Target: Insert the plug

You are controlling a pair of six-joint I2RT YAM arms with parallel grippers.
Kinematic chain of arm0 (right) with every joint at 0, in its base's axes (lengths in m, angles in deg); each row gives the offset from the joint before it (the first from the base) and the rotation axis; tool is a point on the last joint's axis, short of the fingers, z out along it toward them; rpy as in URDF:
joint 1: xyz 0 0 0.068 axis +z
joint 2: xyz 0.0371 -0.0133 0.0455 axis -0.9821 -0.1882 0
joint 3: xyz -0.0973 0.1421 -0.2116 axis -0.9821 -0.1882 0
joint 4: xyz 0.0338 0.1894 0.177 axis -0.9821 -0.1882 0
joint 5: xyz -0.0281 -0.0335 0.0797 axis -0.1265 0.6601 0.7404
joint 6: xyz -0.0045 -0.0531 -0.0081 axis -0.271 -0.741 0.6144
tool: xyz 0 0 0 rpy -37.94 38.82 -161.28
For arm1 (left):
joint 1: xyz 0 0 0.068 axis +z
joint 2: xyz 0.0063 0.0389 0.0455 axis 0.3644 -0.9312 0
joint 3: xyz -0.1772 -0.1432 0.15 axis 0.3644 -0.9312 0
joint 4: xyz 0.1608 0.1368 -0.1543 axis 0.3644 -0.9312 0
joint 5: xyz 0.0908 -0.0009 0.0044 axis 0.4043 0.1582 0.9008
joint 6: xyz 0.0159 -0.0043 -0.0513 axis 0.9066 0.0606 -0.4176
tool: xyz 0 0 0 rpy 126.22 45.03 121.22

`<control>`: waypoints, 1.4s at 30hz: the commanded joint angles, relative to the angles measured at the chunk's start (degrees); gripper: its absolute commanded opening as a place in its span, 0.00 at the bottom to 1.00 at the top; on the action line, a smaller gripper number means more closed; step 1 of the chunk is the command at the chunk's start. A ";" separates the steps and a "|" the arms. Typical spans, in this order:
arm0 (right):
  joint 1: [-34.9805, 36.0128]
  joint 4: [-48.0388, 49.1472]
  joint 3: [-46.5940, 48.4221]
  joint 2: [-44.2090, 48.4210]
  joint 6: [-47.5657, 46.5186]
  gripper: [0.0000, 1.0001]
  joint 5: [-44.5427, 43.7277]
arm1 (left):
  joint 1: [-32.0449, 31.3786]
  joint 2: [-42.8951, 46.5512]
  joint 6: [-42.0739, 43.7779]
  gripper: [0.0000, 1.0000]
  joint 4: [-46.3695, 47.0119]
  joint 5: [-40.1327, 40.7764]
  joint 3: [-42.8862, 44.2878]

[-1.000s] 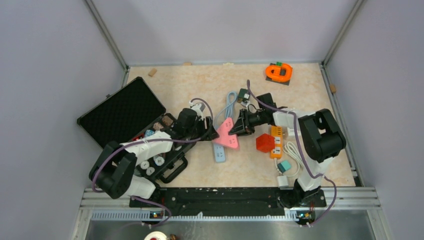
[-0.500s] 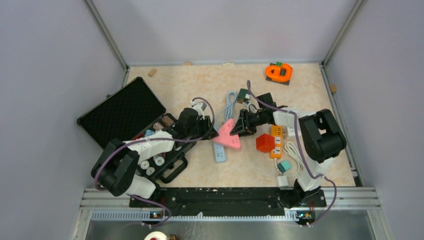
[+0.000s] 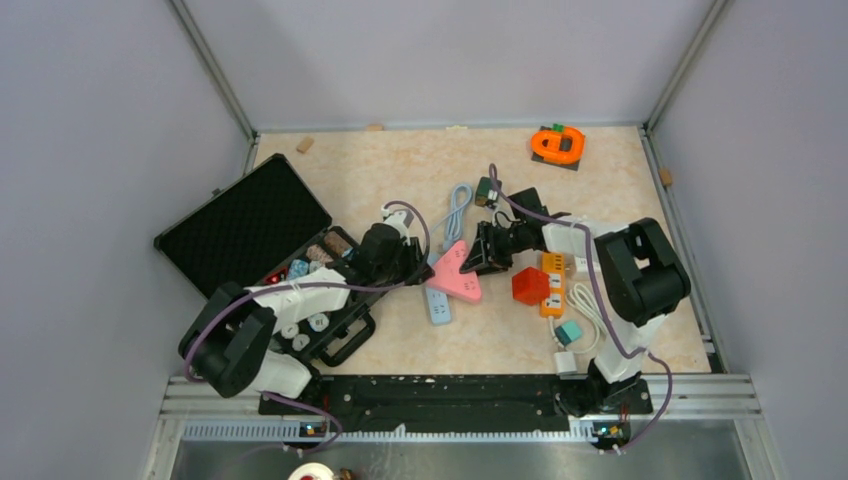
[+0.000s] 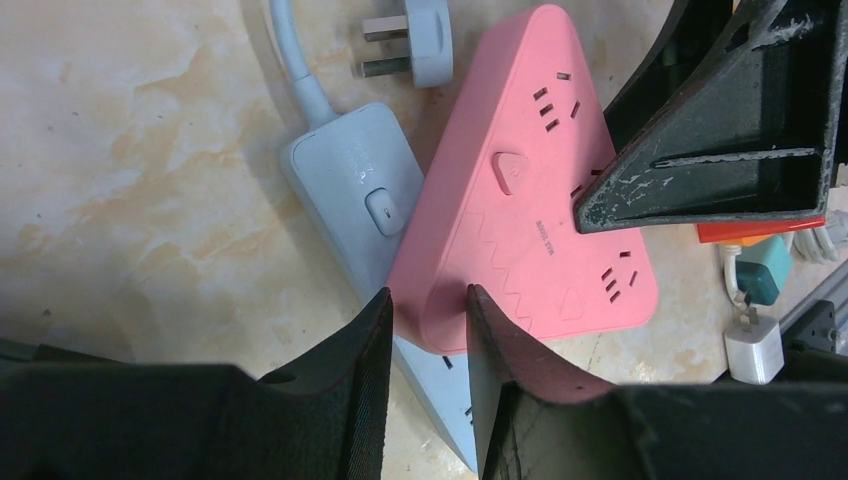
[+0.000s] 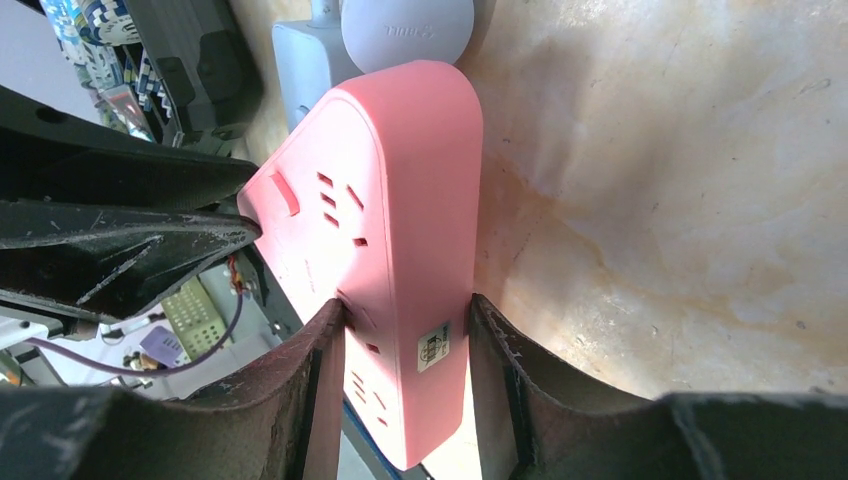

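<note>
A pink triangular power strip (image 3: 455, 272) lies mid-table, partly on top of a pale blue strip (image 4: 365, 190). My left gripper (image 4: 428, 335) is shut on the pink strip's near corner (image 4: 440, 320). My right gripper (image 5: 405, 340) straddles the opposite edge of the pink strip (image 5: 400, 220), open a little, with a thin gap at one finger (image 5: 500, 350). The pale plug (image 4: 415, 45) lies loose on the table by the strip's tip, prongs bare, its cable (image 4: 300, 70) curving away. In the right wrist view the plug's round back (image 5: 407, 30) shows beyond the strip.
An open black case (image 3: 245, 225) with small parts sits on the left, near my left arm. A red hexagonal block (image 3: 530, 286), an orange strip (image 3: 552, 285), a teal adapter (image 3: 568, 332) and a white charger (image 3: 567, 360) crowd the right. An orange object (image 3: 557, 144) stands back right.
My left gripper has closed onto the pink strip's corner. My right gripper's jaws have eased apart slightly around the strip's other edge. The strip has shifted a little.
</note>
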 commanded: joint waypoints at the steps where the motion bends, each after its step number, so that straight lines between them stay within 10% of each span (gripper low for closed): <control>1: 3.46 0.34 -1.10 -3.12 -3.80 0.35 -18.73 | -1.30 -0.13 1.17 0.33 -11.59 7.53 -2.59; 15: 5.24 -1.96 -0.21 2.37 -4.91 0.48 -23.70 | -2.10 -1.93 0.38 0.34 -13.56 11.55 -2.54; 23: 5.26 -7.59 1.64 17.71 -6.38 0.80 -30.49 | -2.09 5.34 2.51 0.62 -14.82 10.41 2.62; 31: 5.15 -14.75 -0.71 29.93 -5.83 0.85 -37.78 | -2.11 21.83 2.46 0.98 -10.88 3.54 -0.44; 42: -1.01 -24.00 -7.24 35.08 0.48 0.85 -41.33 | -2.02 41.50 0.12 0.99 -8.81 -1.25 -9.64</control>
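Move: My right hand pinches the outer edge of the pink triangular strip, its middle about 3 cm left of the hand and 1 cm back. The red adapter it goes for next stands some 13 cm to its right and 4 cm back, the orange strip 17 cm right and 4 cm back, the blue strip 6 cm left and 4 cm back, all slightly lower. From my left hand, at the near-left corner, the pink strip's middle lies 6 cm right, 1 cm ahead; the red adapter 20 cm right, 2 cm back. I keep both grips on the pink strip almost still, then spread both sets of fingers and come free. My left hand edges left, then rises about 11 cm and draws back; my right hand lifts as high, swings some 11 cm right to above the red adapter while its fingers turn steeper down and clockwise, then sinks about 5 cm towards it, still open. ##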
